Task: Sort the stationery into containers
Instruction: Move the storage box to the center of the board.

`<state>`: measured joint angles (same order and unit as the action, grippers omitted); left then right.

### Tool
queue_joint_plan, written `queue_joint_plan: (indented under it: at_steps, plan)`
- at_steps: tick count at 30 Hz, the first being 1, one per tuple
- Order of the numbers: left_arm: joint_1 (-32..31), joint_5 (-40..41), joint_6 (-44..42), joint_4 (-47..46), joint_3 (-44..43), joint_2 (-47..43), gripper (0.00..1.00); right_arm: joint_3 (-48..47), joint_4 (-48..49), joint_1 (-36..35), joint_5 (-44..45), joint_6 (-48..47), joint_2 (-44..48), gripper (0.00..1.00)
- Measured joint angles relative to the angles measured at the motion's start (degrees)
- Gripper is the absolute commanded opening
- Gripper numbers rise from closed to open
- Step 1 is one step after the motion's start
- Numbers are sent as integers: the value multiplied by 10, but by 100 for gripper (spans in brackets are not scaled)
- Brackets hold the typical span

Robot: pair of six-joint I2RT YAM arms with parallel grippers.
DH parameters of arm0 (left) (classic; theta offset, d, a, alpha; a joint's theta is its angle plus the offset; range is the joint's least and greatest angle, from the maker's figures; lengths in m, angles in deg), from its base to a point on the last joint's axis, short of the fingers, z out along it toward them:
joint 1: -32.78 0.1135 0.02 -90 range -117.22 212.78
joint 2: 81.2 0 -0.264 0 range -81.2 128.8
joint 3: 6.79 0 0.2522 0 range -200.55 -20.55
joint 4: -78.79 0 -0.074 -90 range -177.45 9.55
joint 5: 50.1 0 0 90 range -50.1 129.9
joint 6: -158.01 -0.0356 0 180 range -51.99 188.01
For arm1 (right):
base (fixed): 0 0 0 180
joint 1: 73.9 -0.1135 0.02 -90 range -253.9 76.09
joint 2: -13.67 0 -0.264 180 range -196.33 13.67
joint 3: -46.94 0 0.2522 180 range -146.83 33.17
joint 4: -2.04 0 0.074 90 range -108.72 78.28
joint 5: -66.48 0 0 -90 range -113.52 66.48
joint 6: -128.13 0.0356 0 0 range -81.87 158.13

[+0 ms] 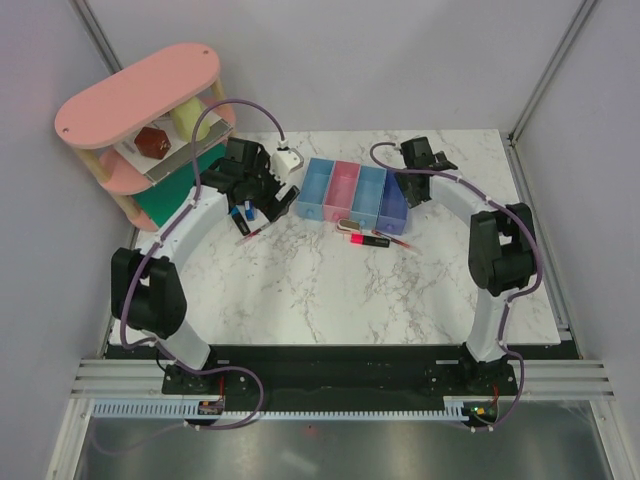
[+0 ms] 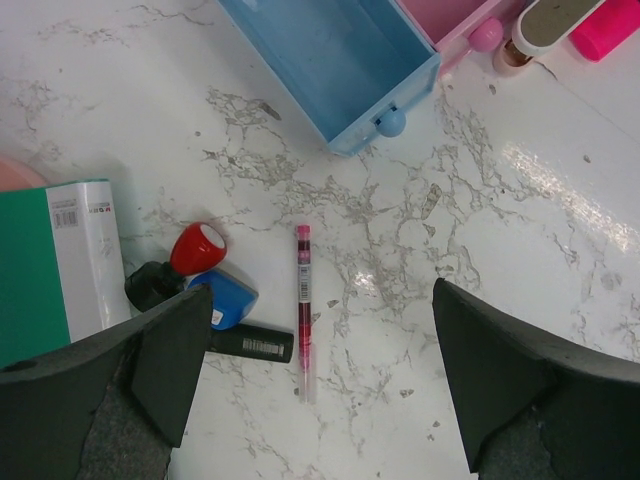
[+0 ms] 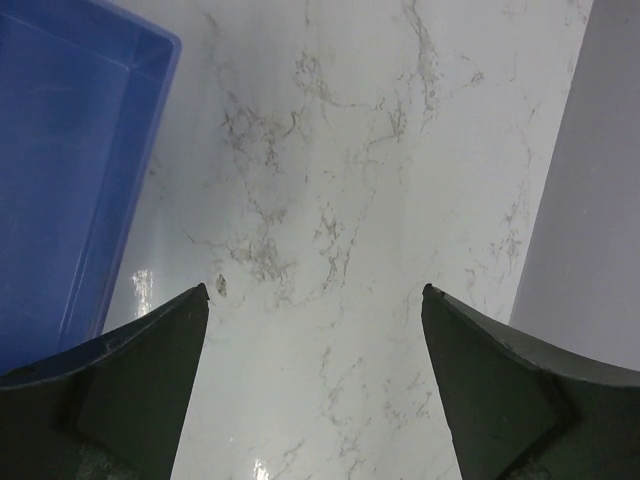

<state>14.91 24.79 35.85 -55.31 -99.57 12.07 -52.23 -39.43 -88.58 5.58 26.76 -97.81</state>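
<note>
Four containers stand in a row: light blue [image 1: 313, 188], pink [image 1: 341, 190], light blue [image 1: 368, 195] and violet-blue [image 1: 393, 203]. In front of them lie a beige-grey block [image 1: 350, 224], a black marker with a pink cap [image 1: 366, 240] and a thin red pen [image 1: 400, 240]. My left gripper [image 2: 322, 295] hangs open above another thin red pen [image 2: 302, 300]. Left of that pen sit a black piece [image 2: 250, 344], a blue piece [image 2: 228, 298] and a red-capped piece [image 2: 197, 248]. My right gripper [image 3: 315, 290] is open over bare marble beside the violet-blue container [image 3: 70, 150].
A thick green-and-white box [image 2: 30, 270] lies at the left, next to the small pieces. The pink tiered shelf [image 1: 140, 110] stands at the back left. Grey walls close the table's back and right sides [image 3: 590, 150].
</note>
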Motion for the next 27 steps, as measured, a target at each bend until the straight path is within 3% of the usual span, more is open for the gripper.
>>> queue_joint_plan:
  at_steps: [27]
  plan:
    - [0, -34, 17, -55, 46, 45, 96, -221, 4, -4, -38, 0, -177, 95]
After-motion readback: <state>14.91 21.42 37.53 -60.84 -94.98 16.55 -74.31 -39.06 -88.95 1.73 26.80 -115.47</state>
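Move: The storage box's middle is roughly 17 cm left of the right hand, 3 cm farther out and 3 cm below; its right end stands close beside the left finger. From that hand the pink-and-black marker is 12 cm left and 11 back, the stapler 18 left and 7 back. From the left hand the box's middle lies about 21 cm right, 6 ahead and 9 below, with the pen some 4 cm left, level with it, 12 below. The storage box is pushed by its right end with the open right hand, not gripped: after a small dip of about 2 cm the hand travels some 9 cm forward and 3–4 cm left, its left finger bearing along the outside of that end wall. Meanwhile the left hand, also open, sinks about 5 cm beside the box's left front corner, edging a little forward and back again. ##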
